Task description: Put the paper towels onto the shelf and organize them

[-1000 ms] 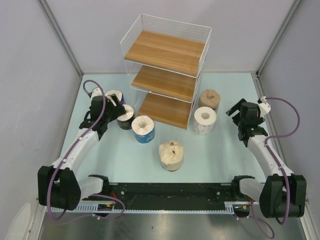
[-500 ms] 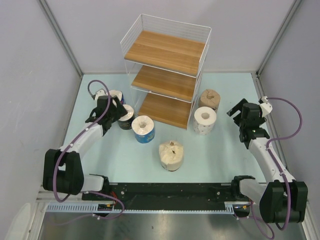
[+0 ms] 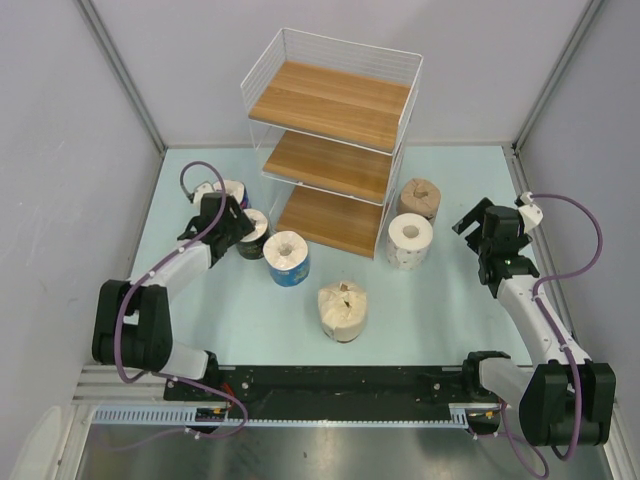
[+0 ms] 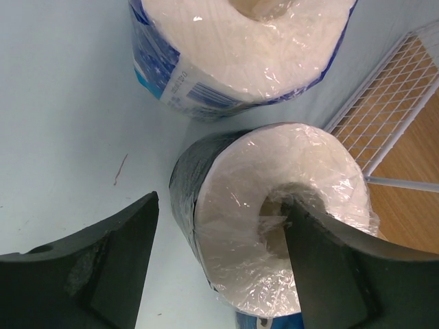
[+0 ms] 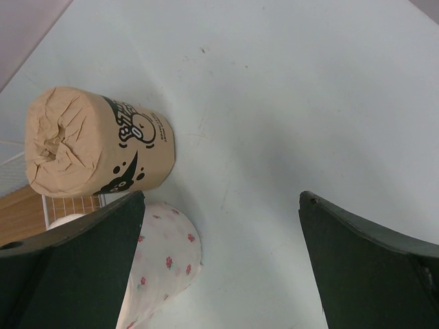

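My left gripper [image 3: 236, 224] stands open astride the wall of the dark-wrapped paper towel roll [image 3: 252, 233]. In the left wrist view one finger sits inside that roll's [image 4: 274, 205] core. The other finger [image 4: 103, 260] stands a little apart from its outer side. A blue-wrapped roll [image 4: 240, 48] lies just beyond it. Two blue rolls [image 3: 288, 257] [image 3: 229, 191] flank the dark one. The shelf [image 3: 330, 150] stands at the back. My right gripper [image 3: 478, 228] is open with nothing between its fingers, to the right of the white dotted roll [image 3: 410, 240] and the tan roll [image 3: 418, 198].
A cream roll [image 3: 342, 310] stands alone at the front centre. In the right wrist view the tan roll [image 5: 96, 147] and the dotted roll [image 5: 164, 267] lie left of my gripper [image 5: 221, 195]. The shelf's wire side [image 4: 384, 103] is close beside the dark roll.
My left gripper has come down over the dark roll and its jaws have narrowed. The right arm has barely moved.
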Controlling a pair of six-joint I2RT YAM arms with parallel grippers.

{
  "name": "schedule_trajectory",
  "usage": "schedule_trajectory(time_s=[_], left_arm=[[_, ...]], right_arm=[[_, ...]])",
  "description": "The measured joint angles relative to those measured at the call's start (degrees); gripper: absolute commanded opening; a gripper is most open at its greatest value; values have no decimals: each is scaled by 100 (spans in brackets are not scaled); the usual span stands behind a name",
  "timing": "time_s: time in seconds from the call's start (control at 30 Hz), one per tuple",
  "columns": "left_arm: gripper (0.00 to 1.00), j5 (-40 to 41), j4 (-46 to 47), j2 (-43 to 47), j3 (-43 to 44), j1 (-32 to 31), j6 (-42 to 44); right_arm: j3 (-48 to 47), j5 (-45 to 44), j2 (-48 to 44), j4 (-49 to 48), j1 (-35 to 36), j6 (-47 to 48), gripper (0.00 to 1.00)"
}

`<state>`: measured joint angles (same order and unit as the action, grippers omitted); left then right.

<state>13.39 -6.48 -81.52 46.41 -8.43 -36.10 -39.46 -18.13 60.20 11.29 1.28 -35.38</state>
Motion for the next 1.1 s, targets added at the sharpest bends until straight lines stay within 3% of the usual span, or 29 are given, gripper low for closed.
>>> schedule_trajectory(time_s=[0.4,0.77,0.9,1.1], left_arm=[[44,-11,157,-216,48,11,-11],[37,-46,13,-125,63,31,44],[29,-127,-192,133,63,52,111],[27,-184,-431,831,63,66,166]], right_arm=[[0,59,22,33,-31,9,100],[0,76,26,63,-39,4,100],[0,107,26,81,-50,4,100],[0,111,26,90,-55,0,100]])
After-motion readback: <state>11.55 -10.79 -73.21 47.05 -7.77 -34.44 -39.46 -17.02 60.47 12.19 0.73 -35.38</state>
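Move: The black-wrapped roll is right at the left hand: its middle sits about 4 cm to the right, 1 cm ahead and 5 cm below, with the right finger over the core and the left one beside the outer wall. The navy-and-white roll stands some 10 cm ahead and 2 cm left, the light-blue roll about 6 cm back and 13 cm right. The shelf's bottom board centres roughly 25 cm right and 7 cm ahead. From the right hand, the black-wrapped roll lies about 57 cm left, 2 cm ahead and 10 cm below. Settle the left gripper just slightly lower and close it to about half open, pinching the near-left wall of the black-wrapped roll between one finger in the core and the other against the outside. Hold briefly, then raise the roll about 5 cm while easing back some 2 cm, keeping the grip and letting the fingers tip up only slightly. ##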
